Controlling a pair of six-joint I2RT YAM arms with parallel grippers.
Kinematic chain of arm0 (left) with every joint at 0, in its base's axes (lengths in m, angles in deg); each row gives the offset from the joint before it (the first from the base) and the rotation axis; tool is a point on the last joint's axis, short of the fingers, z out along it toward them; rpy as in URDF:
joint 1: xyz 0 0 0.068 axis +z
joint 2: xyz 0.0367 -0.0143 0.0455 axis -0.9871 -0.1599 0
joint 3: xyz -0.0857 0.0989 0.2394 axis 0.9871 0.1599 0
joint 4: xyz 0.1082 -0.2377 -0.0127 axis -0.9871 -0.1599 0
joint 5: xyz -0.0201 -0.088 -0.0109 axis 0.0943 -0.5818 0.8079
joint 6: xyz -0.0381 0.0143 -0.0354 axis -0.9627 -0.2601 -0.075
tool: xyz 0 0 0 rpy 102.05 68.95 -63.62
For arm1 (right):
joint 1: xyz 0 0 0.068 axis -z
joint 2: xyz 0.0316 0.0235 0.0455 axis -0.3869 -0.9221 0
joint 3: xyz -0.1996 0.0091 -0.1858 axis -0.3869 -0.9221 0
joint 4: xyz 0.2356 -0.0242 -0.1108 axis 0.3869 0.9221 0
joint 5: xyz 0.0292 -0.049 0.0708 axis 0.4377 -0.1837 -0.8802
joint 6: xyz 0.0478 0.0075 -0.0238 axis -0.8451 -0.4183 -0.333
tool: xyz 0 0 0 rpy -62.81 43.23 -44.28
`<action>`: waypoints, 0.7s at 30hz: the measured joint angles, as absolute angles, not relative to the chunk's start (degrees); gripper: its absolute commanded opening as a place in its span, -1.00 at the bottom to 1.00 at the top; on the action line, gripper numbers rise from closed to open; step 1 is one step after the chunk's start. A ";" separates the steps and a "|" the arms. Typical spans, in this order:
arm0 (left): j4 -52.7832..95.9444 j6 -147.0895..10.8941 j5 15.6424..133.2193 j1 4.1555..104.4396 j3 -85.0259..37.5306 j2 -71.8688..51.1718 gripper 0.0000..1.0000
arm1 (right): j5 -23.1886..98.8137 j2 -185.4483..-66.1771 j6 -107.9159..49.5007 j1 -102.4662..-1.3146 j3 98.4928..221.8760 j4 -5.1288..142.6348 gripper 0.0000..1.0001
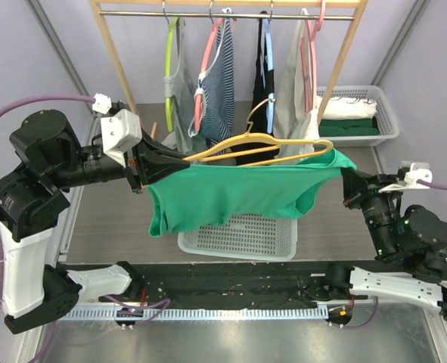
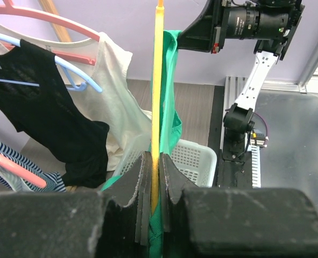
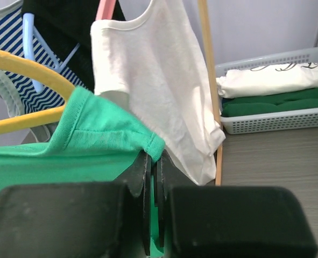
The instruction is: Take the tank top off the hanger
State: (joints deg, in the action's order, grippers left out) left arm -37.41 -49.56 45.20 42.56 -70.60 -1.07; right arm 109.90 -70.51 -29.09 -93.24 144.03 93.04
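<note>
A green tank top [image 1: 231, 193] hangs stretched on a yellow hanger [image 1: 261, 147], held in the air between both arms. My left gripper [image 1: 174, 162] is shut on the hanger's left end, with green fabric pinched in too; in the left wrist view the yellow hanger [image 2: 157, 80] runs straight out from that gripper [image 2: 157, 161]. My right gripper [image 1: 346, 172] is shut on the tank top's right shoulder strap. The right wrist view shows the strap's hem [image 3: 156, 148] clamped at the jaw tips of the right gripper [image 3: 154, 161], beside the hanger's yellow arm [image 3: 29, 67].
Behind, a wooden rack [image 1: 227, 9] carries several hung garments: grey, striped, black, white [image 1: 295, 83]. A white basket [image 1: 242, 236] sits below the green top. Another basket [image 1: 359, 113] at the back right holds folded clothes.
</note>
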 measured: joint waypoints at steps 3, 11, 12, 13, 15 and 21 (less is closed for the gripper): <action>-37.43 -49.08 45.37 42.58 -70.86 -1.33 -1.00 | 111.19 -68.44 -29.66 -93.74 143.92 94.22 -0.99; -36.42 -50.32 45.31 42.73 -72.79 -2.71 -1.00 | 112.13 -72.68 -33.38 -94.44 141.52 97.33 -0.95; -36.16 -50.56 45.31 42.78 -72.85 -2.84 -1.00 | 111.93 -74.42 -33.44 -94.44 141.52 97.37 -0.88; -35.42 -51.37 45.35 42.82 -72.96 -3.17 -1.00 | 111.76 -77.18 -33.53 -94.44 141.54 97.44 -0.79; -33.89 -52.24 45.44 42.84 -73.44 -4.09 -1.00 | 111.19 -82.12 -33.53 -94.44 141.59 97.65 -0.67; -30.15 -54.28 46.38 42.84 -77.35 -10.01 -1.00 | 110.51 -95.12 -30.75 -94.44 146.63 98.09 0.02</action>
State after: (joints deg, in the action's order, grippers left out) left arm -30.15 -54.28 46.38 42.84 -77.35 -10.01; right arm 110.51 -95.12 -30.75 -94.44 146.63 98.09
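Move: The right hand already pinches the green tank top's edge just beyond the hanger's free right end, which lies some 3 cm ahead, 3 cm left and 4 cm above. The empty basket is about 14 cm left and 6 cm ahead of this hand, far below; the hanging white top is roughly 18 cm ahead and 4 cm left. From the left hand, which grips the hanger, its free end is about 22 cm right and 2 cm ahead. Right hand drags the tank top about 10 cm left and down, then opens; left carries the hanger forward-up. ##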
